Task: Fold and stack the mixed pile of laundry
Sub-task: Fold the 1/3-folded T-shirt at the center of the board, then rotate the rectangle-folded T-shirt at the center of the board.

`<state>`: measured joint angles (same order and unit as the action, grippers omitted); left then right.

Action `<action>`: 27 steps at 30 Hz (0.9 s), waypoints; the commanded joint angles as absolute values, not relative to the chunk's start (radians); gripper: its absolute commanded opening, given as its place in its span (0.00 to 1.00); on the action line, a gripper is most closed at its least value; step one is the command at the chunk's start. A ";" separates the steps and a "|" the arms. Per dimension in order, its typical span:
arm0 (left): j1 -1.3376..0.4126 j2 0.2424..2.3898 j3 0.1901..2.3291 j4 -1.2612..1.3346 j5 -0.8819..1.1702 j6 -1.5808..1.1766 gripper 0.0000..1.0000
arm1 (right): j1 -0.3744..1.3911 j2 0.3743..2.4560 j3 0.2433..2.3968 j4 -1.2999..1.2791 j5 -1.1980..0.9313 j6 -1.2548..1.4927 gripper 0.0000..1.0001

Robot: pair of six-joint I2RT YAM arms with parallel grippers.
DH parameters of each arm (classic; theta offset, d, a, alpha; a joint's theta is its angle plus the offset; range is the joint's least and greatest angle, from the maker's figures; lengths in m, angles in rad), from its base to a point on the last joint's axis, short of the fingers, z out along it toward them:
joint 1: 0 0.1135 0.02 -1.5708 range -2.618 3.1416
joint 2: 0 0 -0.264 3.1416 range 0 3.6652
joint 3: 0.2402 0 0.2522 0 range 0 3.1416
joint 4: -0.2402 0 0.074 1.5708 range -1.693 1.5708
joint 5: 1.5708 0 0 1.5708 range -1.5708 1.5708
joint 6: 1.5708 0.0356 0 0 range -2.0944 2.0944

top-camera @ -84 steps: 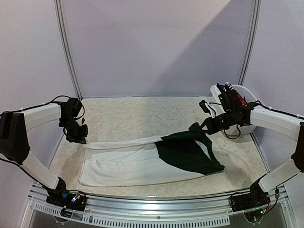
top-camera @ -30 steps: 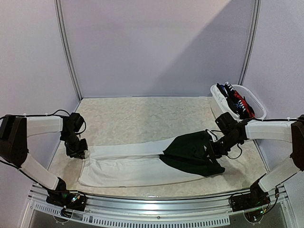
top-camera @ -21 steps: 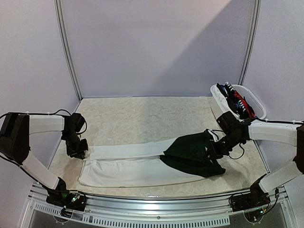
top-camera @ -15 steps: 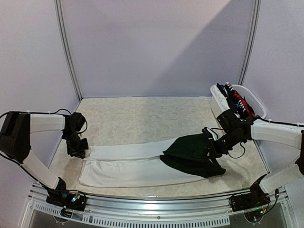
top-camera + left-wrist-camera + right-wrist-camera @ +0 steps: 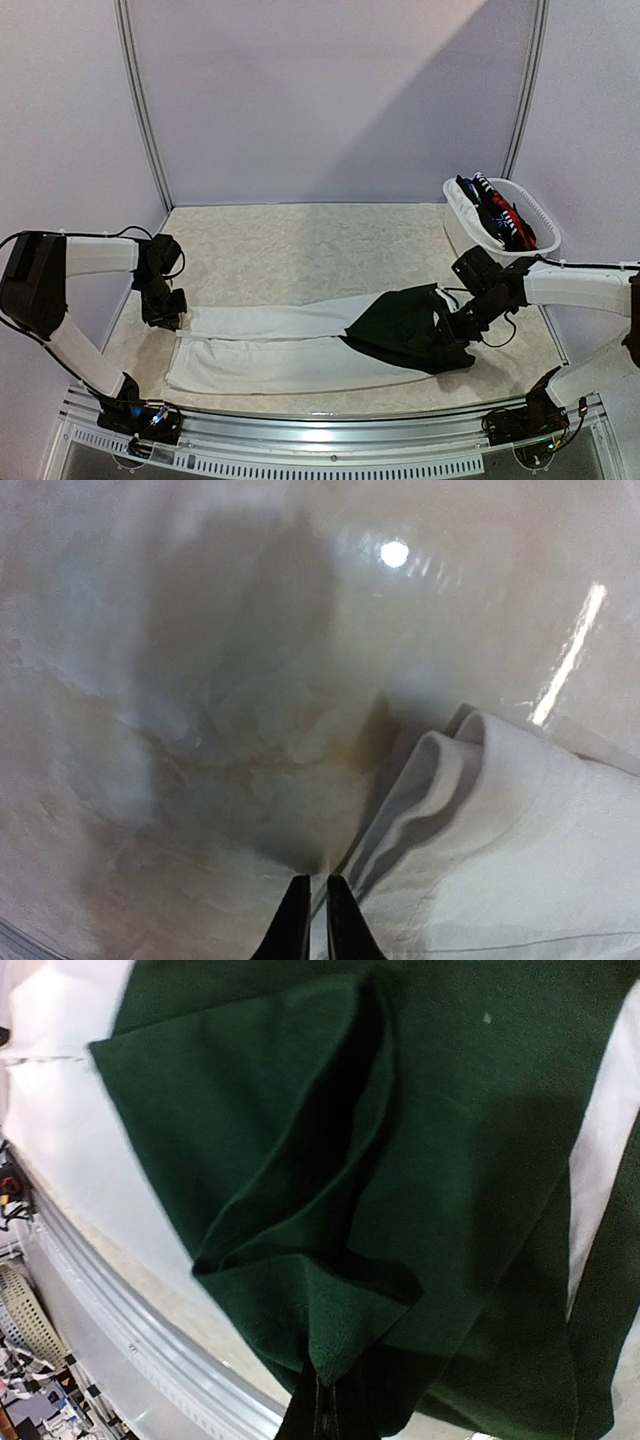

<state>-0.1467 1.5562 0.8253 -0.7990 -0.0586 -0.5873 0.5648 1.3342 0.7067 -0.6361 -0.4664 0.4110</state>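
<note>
A long white garment [image 5: 260,350] lies spread across the near part of the table. A dark green piece [image 5: 395,325] lies folded over its right end. My left gripper [image 5: 165,318] is shut on the white garment's [image 5: 500,830] left edge; in the left wrist view the gripper [image 5: 317,882] pinches a thin cloth fold just above the tabletop. My right gripper [image 5: 452,325] is shut on a corner of the green piece [image 5: 330,1210], and the right wrist view has that gripper [image 5: 325,1388] at the bottom edge. The rest of the mixed laundry pile [image 5: 495,212] sits in the tub.
A white plastic tub [image 5: 460,228] stands at the back right corner, holding dark, red and striped clothes. Bare marbled tabletop [image 5: 300,245] stretches behind the garment. A metal rail [image 5: 320,425] runs along the near edge, close to the green piece's lower fold.
My right gripper came down from near the tub and drew the green piece toward the near right, bunching it tighter. The left gripper came down and slightly toward the front, still holding the white edge.
</note>
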 commanded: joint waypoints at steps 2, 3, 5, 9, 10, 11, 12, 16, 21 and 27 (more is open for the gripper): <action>-0.156 1.555 0.863 -0.816 -0.079 -0.567 0.06 | 0.575 1.430 0.714 -0.686 -0.367 0.443 0.05; -0.156 1.549 0.866 -0.818 -0.082 -0.566 0.06 | 0.574 1.444 0.720 -0.696 -0.359 0.449 0.10; -0.156 1.539 0.870 -0.825 -0.085 -0.565 0.06 | 0.574 1.468 0.733 -0.708 -0.357 0.455 0.16; -0.156 1.519 0.876 -0.835 -0.095 -0.561 0.08 | 0.574 1.468 0.754 -0.743 -0.381 0.453 0.27; -0.155 1.513 0.879 -0.840 -0.099 -0.560 0.08 | 0.573 1.450 0.759 -0.752 -0.390 0.450 0.30; -0.155 1.507 0.880 -0.845 -0.102 -0.558 0.09 | 0.574 1.431 0.765 -0.761 -0.400 0.450 0.32; -0.155 1.500 0.882 -0.848 -0.106 -0.557 0.10 | 0.574 1.415 0.769 -0.769 -0.414 0.451 0.35; -0.156 1.464 0.885 -0.868 -0.126 -0.555 0.20 | 0.573 1.326 0.799 -0.799 -0.458 0.471 0.46; -0.156 1.411 0.882 -0.883 -0.145 -0.553 0.34 | 0.573 1.272 0.865 -0.796 -0.470 0.482 0.55; -0.156 1.385 0.889 -0.896 -0.146 -0.551 0.36 | 0.573 1.365 0.956 -0.747 -0.347 0.517 0.59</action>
<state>-0.1471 1.4048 0.8658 -0.8707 -0.1322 -0.5564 0.5686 1.2949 0.8978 -0.7788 -0.4374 0.4847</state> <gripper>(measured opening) 0.361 0.590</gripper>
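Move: The right hand still grips the green sleeve; the spot on the shirt's right end where it goes is roughly 4 cm below, 2 cm right and 1 cm back. The shirt's right tip lies about 8 cm right and 5 cm back, and the laundry basket some 27 cm ahead and 15 cm right. The left hand has the shirt's left edge between its fingers; the far left corner is about 4 cm ahead and 2 cm right, the near left corner roughly 15 cm back and 3 cm left. The right hand presses the pinched green sleeve down about 4 cm onto the shirt's right end, drifting slightly right, and opens as it gets there; then, still opening wide, it lifts clear some 9 cm and eases forward. The left hand keeps its pinch while inching forward, then opens partway and rises about 4 cm off the left edge. ##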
